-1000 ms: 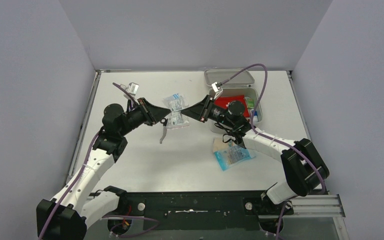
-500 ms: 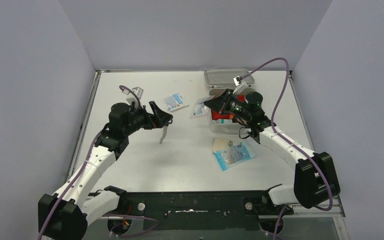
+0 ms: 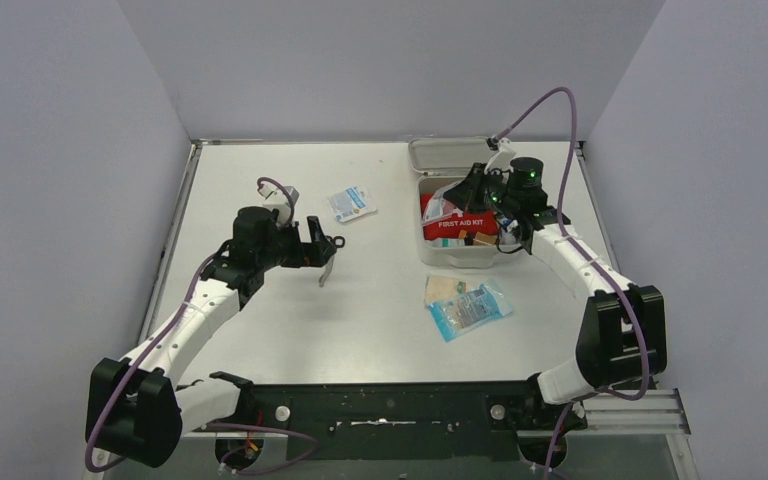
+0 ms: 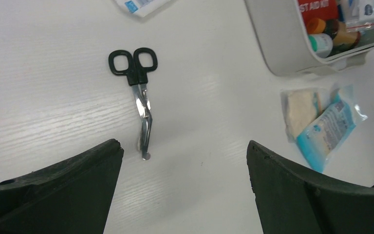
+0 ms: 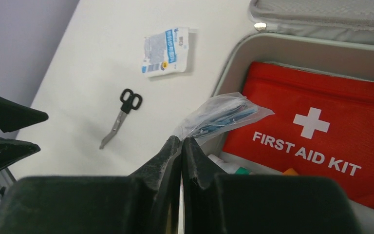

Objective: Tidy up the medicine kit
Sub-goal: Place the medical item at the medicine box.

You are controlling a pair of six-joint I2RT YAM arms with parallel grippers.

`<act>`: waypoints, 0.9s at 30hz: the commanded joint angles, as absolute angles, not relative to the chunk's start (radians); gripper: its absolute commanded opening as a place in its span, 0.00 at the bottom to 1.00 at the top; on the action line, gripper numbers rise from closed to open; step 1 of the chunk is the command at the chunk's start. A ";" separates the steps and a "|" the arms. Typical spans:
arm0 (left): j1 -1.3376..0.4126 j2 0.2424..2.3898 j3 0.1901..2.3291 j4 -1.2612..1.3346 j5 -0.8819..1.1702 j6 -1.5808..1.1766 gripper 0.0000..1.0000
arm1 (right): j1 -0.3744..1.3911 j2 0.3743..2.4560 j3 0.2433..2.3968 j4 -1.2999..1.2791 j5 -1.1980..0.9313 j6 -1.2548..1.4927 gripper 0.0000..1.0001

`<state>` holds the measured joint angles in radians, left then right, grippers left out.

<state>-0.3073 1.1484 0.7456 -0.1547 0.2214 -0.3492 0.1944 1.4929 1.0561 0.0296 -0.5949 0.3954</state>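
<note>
The medicine kit (image 3: 428,252) is a pale grey box at the back right with its lid (image 3: 450,155) swung open. A red First Aid Kit pouch (image 5: 331,122) lies inside it. My right gripper (image 5: 181,141) is shut on the corner of a clear plastic bag (image 5: 224,114), holding it over the kit's left rim (image 5: 233,63). From above, that right gripper (image 3: 460,195) hovers over the open box. My left gripper (image 4: 184,151) is open and holds nothing. It hangs above the table just over black-handled scissors (image 4: 141,92), and from above the left gripper (image 3: 328,245) is left of centre.
A blue-and-white sachet (image 3: 351,203) lies on the table behind the scissors (image 3: 327,270). In front of the kit lie a gauze pack and a blue packet (image 3: 465,300), overlapping. Small bottles (image 4: 321,41) stand in the kit's near corner.
My left gripper opened, let go of the clear bag and drew back left. My right gripper, shut on the bag, carried it from mid-table to over the kit.
</note>
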 commanded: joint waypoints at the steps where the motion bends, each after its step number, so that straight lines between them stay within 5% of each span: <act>1: -0.293 1.188 0.806 -0.243 0.209 -0.249 0.97 | 0.186 1.577 1.130 -0.047 -0.565 0.240 0.03; 19: -0.242 1.163 0.789 -0.226 0.276 -0.238 0.97 | 0.179 1.787 1.249 -0.042 -0.570 0.095 0.06; 27: -0.226 1.177 0.780 -0.209 0.313 -0.260 0.97 | 0.154 1.808 1.251 -0.255 -0.466 0.076 0.31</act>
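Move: The medicine box the right hand's clear bag is going to has its middle about 6 cm ahead, 6 cm right and 16 cm below. Inside it, the red first aid kit is some 7 cm ahead and 4 cm right; the bottles are about level with the hand and 5 cm right. The open left hand has the scissors about 4 cm ahead, 1 cm right and 14 cm below, and the box roughly 13 cm ahead, 34 cm right. Down about 8 cm and forward some 5 cm, the right hand carries the clear bag into the left part of the medicine box, rolling about 10 degrees so its left side drops. It pauses there, then sinks a little more and edges right while the fingers open to about a quarter. The left hand, still wide open, sinks about 3 cm over the scissors and drifts 2 cm left. ##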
